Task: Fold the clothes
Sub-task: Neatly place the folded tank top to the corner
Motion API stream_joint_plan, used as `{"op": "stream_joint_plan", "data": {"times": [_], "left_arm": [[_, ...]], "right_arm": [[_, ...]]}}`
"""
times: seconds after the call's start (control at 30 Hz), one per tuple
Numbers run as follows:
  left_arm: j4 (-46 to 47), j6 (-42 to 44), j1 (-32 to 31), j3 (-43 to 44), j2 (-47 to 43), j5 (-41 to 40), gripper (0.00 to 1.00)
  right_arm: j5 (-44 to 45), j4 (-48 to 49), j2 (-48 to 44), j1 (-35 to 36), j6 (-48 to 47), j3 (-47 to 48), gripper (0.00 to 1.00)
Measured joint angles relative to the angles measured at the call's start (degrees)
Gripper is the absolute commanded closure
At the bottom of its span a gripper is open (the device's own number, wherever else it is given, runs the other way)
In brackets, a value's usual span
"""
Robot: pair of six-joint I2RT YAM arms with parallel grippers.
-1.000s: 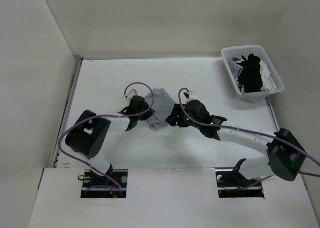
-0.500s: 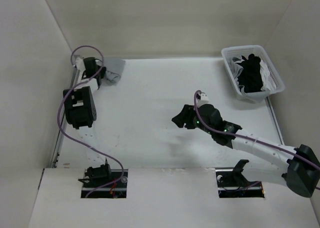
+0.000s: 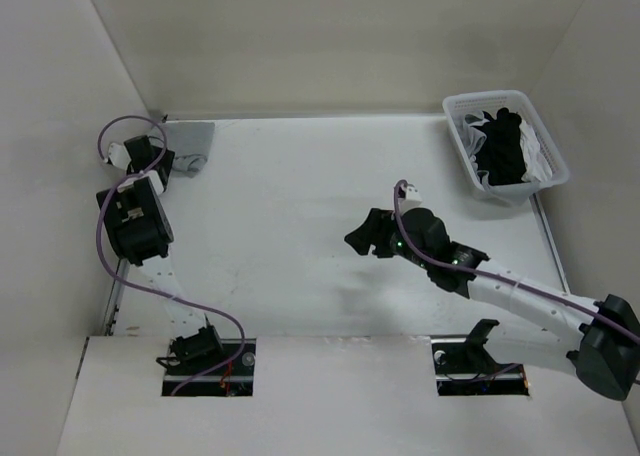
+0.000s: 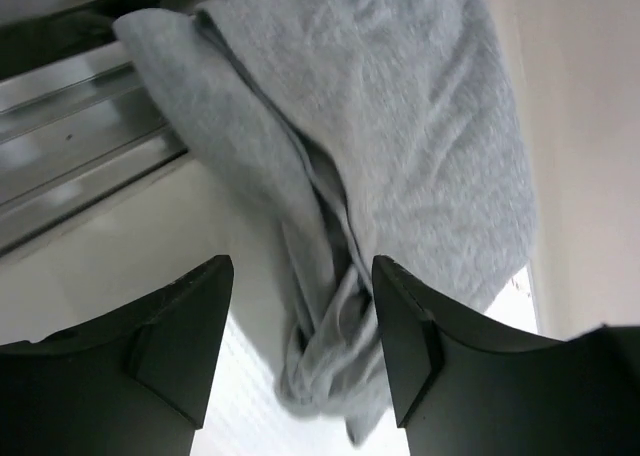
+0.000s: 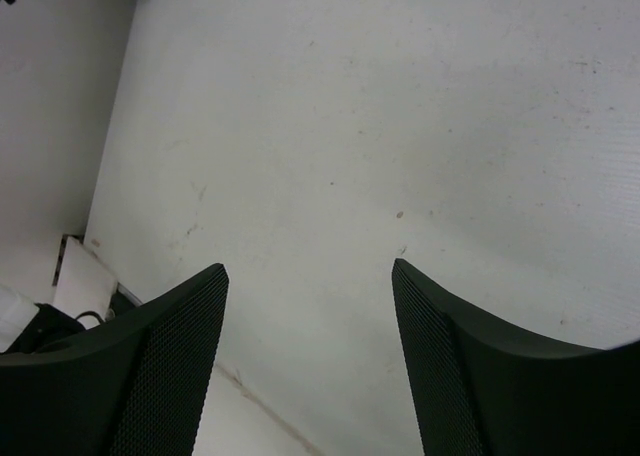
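The clothes (image 3: 196,136), a small light-grey garment folded mostly flat, lie in the far left corner of the table against the wall. My left gripper (image 3: 173,158) is just beside them. In the left wrist view the clothes (image 4: 400,146) are crumpled only along one edge, and a twisted fold hangs down between the fingers of my left gripper (image 4: 300,321). The jaws stand apart and neither pad presses the fabric. My right gripper (image 3: 358,238) is over bare table right of centre, open. In the right wrist view only tabletop shows between the fingers of that gripper (image 5: 310,311).
A white slatted basket (image 3: 456,106) at the far right holds dark and white garments (image 3: 505,151). A metal rail (image 4: 80,166) runs along the table's left edge beside the clothes. Walls enclose the table on the left, back and right.
The left arm swung from the table's middle to the far left corner carrying the grey garment, then opened its jaws there. The right arm drew back slightly to the right.
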Motion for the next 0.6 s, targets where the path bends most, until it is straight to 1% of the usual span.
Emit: {"op": "stream_joint_plan", "data": {"times": [0.13, 0.23, 0.3, 0.37, 0.43, 0.47, 0.5, 0.53, 0.57, 0.6], "left_arm": [[0.2, 1.1, -1.9, -5.6, -6.1, -2.8, 0.43], [0.9, 1.0, -5.7, -12.9, -13.6, -5.5, 0.44], [1.6, 0.8, -10.1, -19.3, -19.9, -8.2, 0.43], [2.3, 0.5, -15.9, -26.4, -26.8, -11.8, 0.43], [2.1, 0.3, -22.2, -32.7, -33.2, -15.0, 0.42], [1.7, 0.4, -25.5, -35.5, -36.2, -16.3, 0.41], [0.9, 0.5, -28.5, -37.7, -38.9, -17.1, 0.4], [-0.1, 1.0, -31.5, -39.5, -41.5, -17.3, 0.4], [-1.0, 1.6, -33.9, -40.8, -43.7, -17.0, 0.4], [-2.1, 2.2, -36.5, -42.1, -46.2, -16.6, 0.4]], "right_arm": [[0.0, 0.0, 0.8, 0.2, 0.0, 0.0, 0.24], [0.0, 0.3, 0.9, 1.0, -0.1, 0.0, 0.24], [0.0, 0.5, 0.9, 1.3, -0.1, 0.0, 0.24], [0.5, 0.8, 0.9, 1.4, -0.1, 0.0, 0.24], [1.2, 0.8, 0.7, 1.4, -0.3, 0.0, 0.26], [1.8, 0.8, 0.4, 1.4, -0.4, 0.0, 0.3], [2.3, 0.8, 0.0, 1.4, -0.6, 0.0, 0.35], [2.9, 0.8, -0.5, 1.2, -0.7, 0.0, 0.47], [3.5, 0.9, -1.0, 1.0, -1.0, 0.0, 0.65], [4.1, 1.0, -1.7, 0.7, -1.0, -0.1, 0.79]]}}
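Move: The folded tank top lies in the table's far left corner, its middle roughly 6 cm ahead of the left hand, hardly 1 cm to its left and about 4 cm below. The corner itself is some 14 cm ahead of that hand and 6 cm to its left. From the right hand, over the middle of the table, the tank top is about 37 cm ahead, 52 cm to the left and 16 cm down. The folded tank top is left behind as the left hand, fingers already open and staying so, climbs off its near edge and swings away, about 27 cm to the right and 16 cm back, rising 6 cm towards the table's middle. Its wrist turns some 25 degrees clockwise on the way. The right hand all but stays in place and partly closes its fingers on nothing. ##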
